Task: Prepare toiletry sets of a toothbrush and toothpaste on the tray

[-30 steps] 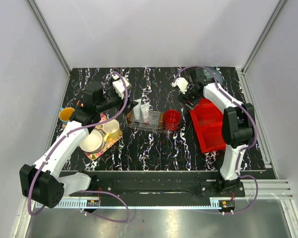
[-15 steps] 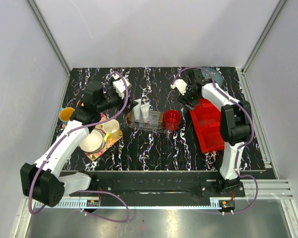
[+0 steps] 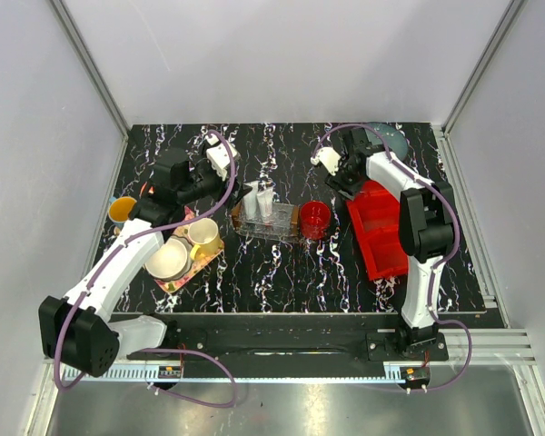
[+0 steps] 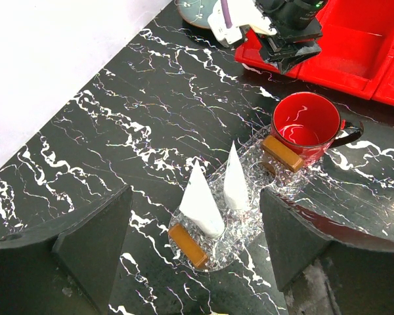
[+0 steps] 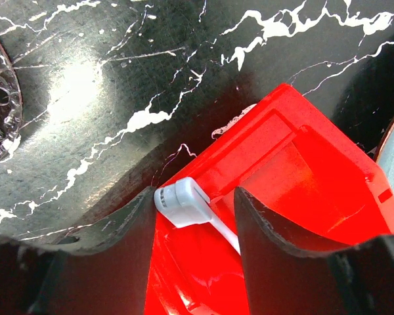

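Note:
The toothbrush (image 5: 182, 201) lies in the red bin (image 5: 315, 190), its pale head near the bin's corner and its thin neck running back under my wrist. My right gripper (image 5: 194, 197) is open astride that head. Its left finger touches the head, and a gap shows on the right side. In the top view the right gripper (image 3: 349, 183) sits at the bin's far left corner. Two white toothpaste tubes (image 4: 200, 202) (image 4: 236, 185) stand in the clear tray (image 4: 249, 226) with brown handles. My left gripper (image 4: 196, 216) hovers open above the tray (image 3: 280, 232), touching nothing.
A red cup (image 3: 315, 219) stands against the tray's right end. The red bin (image 3: 386, 238) fills the right side, with a grey-blue bowl (image 3: 390, 138) behind it. A flowery tray (image 3: 168, 282) at the left holds a yellow cup (image 3: 204, 234) and a white bowl (image 3: 168, 260).
My right gripper's jaws have narrowed around the toothbrush head, and that wrist has shifted slightly left at the bin's corner. The left arm has barely moved.

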`<move>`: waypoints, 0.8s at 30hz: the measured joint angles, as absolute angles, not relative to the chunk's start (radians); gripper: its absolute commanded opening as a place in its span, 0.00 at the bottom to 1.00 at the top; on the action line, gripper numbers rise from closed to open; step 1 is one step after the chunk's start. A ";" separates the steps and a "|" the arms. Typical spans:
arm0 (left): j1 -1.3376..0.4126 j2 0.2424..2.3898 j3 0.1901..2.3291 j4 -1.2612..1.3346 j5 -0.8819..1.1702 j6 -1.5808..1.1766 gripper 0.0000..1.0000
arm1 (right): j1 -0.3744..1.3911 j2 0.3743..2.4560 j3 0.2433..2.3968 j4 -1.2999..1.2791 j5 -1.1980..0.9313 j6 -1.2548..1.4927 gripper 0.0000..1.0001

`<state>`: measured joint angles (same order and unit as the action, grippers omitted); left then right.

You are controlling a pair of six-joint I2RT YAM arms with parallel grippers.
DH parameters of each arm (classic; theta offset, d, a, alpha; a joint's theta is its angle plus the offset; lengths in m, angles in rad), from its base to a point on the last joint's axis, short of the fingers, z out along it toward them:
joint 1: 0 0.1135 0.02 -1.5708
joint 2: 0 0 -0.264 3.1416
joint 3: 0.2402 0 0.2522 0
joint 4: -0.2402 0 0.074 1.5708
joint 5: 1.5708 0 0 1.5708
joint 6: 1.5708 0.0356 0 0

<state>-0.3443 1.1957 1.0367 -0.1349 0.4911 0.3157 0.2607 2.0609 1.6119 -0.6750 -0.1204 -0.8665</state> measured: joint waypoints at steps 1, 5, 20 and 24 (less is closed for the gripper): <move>-0.344 1.196 1.037 -0.135 0.492 0.316 0.83 | 0.261 2.061 1.612 -0.675 -0.121 -0.869 0.53; -0.342 1.196 1.037 -0.135 0.492 0.316 0.83 | 0.261 2.061 1.612 -0.674 -0.121 -0.877 0.49; -0.334 1.203 1.037 -0.135 0.492 0.316 0.83 | 0.261 2.061 1.618 -0.670 -0.105 -0.922 0.34; -0.334 1.209 1.037 -0.135 0.492 0.315 0.83 | 0.261 2.061 1.626 -0.669 -0.097 -0.935 0.32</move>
<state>-0.3336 1.2091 1.0367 -0.1349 0.4919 0.3153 0.2607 2.0605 1.6257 -0.6693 -0.0975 -0.9352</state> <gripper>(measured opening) 0.828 0.360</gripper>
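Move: The toothbrush's thick blue-white end, over the left rim of the red box, is already between the right hand's open fingertips, at most 1 cm to its left and just below. From that hand, the box's middle lies about 12 cm right and 9 cm back, the red mug about 10 cm left and 9 cm back, the blue plate about 15 cm ahead and 10 cm right. From the left hand, the brush end is about 12 cm ahead, 27 cm right and 22 cm below. Forward by only about 1 cm, rising about half a centimetre, the right hand creeps along while its fingers steadily close from either side of the toothbrush's thick end until both pads pinch it. The hand otherwise stays at the box's rim, still pointing mostly down. ##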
